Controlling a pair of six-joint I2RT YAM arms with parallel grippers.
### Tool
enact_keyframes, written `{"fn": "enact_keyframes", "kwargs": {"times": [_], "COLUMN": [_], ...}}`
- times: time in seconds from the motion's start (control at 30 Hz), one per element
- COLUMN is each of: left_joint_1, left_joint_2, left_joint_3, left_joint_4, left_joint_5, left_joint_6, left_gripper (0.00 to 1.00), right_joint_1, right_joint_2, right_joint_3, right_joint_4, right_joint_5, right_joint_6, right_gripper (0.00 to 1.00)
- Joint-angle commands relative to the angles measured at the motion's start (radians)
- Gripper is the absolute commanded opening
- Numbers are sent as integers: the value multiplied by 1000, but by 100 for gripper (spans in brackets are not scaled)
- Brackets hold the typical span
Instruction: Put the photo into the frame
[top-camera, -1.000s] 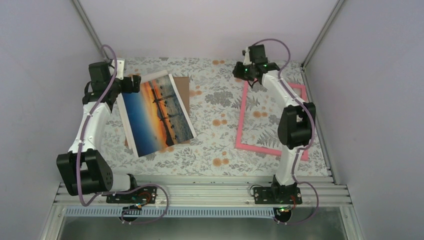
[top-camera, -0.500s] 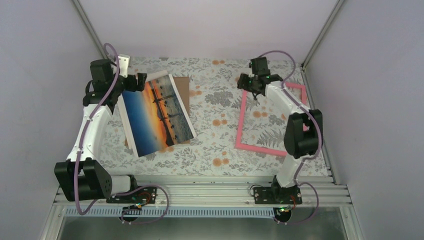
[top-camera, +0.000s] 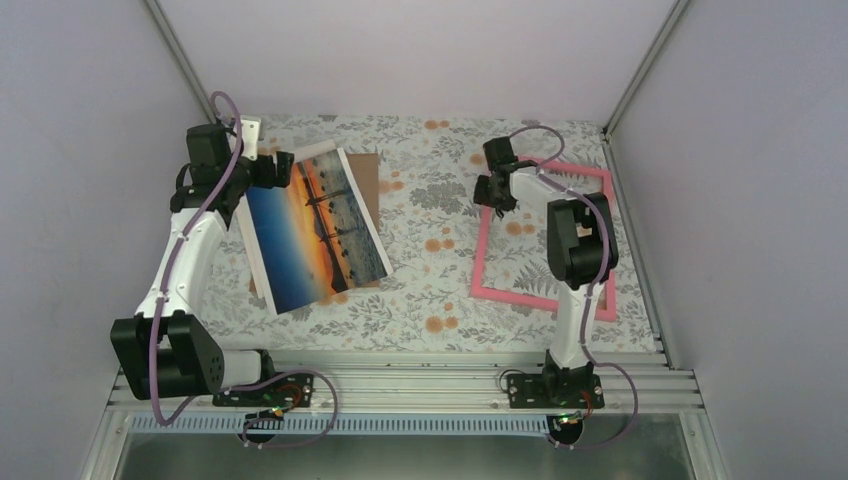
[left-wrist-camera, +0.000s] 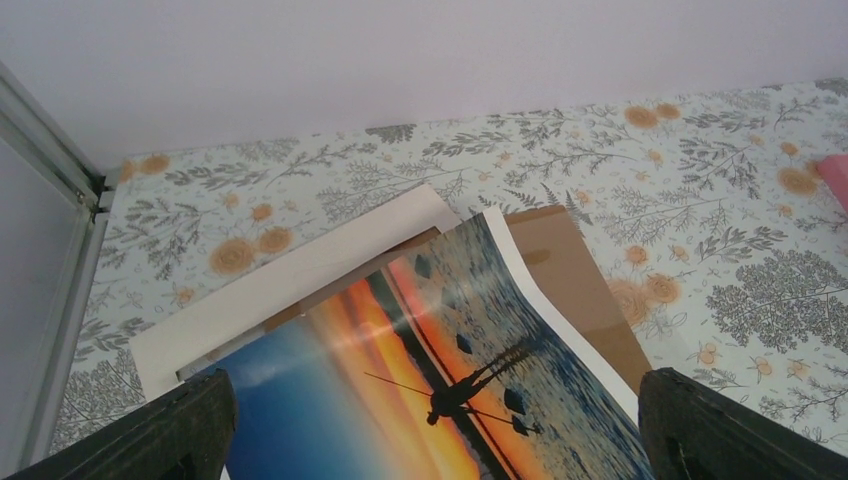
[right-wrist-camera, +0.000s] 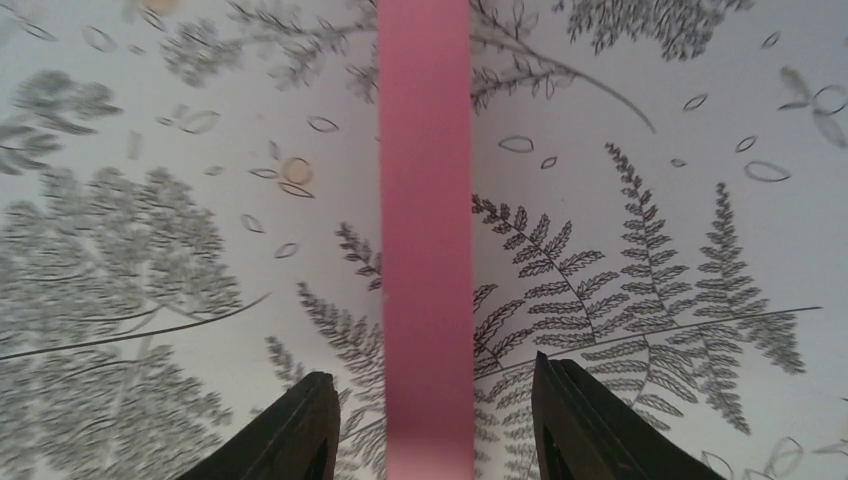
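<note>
The photo (top-camera: 315, 230), an orange sunset print with a white border, lies tilted at the left on a brown cardboard board (top-camera: 368, 175). My left gripper (top-camera: 283, 170) is open over the photo's far left corner. In the left wrist view its wide-open fingers (left-wrist-camera: 190, 430) flank the print (left-wrist-camera: 400, 360) without touching it. The pink frame (top-camera: 480, 245) lies flat at the right. My right gripper (top-camera: 492, 192) is open, low over the far end of the frame's left bar. In the right wrist view that bar (right-wrist-camera: 426, 200) runs between the two fingers (right-wrist-camera: 300, 430).
The brown board (left-wrist-camera: 570, 270) pokes out past the photo's far right edge. A white strip (left-wrist-camera: 300, 275) shows beyond the print's far edge. The table has a floral cover (top-camera: 430, 250), purple walls close on three sides, and a metal rail (top-camera: 400, 385) at the near edge.
My right gripper swung from the back of the table towards the near edge and down onto the frame's left bar. My left gripper edged right, towards the photo's far corner. Photo and frame stayed put.
</note>
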Motion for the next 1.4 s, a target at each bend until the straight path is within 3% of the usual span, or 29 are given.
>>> {"fn": "enact_keyframes", "kwargs": {"times": [0.0, 0.23, 0.33, 0.43, 0.67, 0.93, 1.1, 1.2, 1.37], "left_joint_1": [-6, -16, -31, -57, -117, -180, -259, -335, -442], "left_joint_2": [11, 13, 20, 27, 51, 83, 100, 133, 212], "left_joint_3": [-6, -24, -33, -33, 12, 140, 210, 265, 353], "left_joint_4": [15, 24, 27, 28, 44, 45, 103, 135, 184], "left_joint_5": [-3, -34, -56, -74, -22, 211, 382, 432, 490], "left_joint_6": [-32, -45, -48, -36, -19, -58, -104, -143, -200], "left_gripper": [100, 100, 100, 100, 100, 100, 100, 100, 100], "right_joint_1": [14, 13, 14, 14, 10, -23, -60, -91, -120], "right_joint_2": [59, 133, 127, 105, 10, -119, -222, -299, -349], "right_joint_3": [35, 53, 67, 109, 261, 405, 382, 292, 245], "right_joint_4": [-5, -13, -21, -40, -59, 39, 226, 455, 706], "right_joint_5": [70, 90, 62, 28, -225, -597, -813, -971, -1080], "right_joint_6": [22, 27, 24, 21, -14, 7, 64, 167, 392], "right_gripper": [48, 33, 14, 4, 4, 4, 3, 3, 4]}}
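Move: The near-vertical right fingers straddle the pink frame's left bar; the part between them is about 3 cm below and 1 cm ahead, level sideways. The frame's middle lies roughly 15 cm to the right and 11 cm back. From the left hand that same stretch of bar is some 48 cm right, 6 cm ahead and 26 cm down; the photo's middle is about 7 cm right, 3 cm back and 26 cm below. Right hand pinches frame's left bar, lifts it nearly 40 cm; left hand swings 20 cm right towards it. ##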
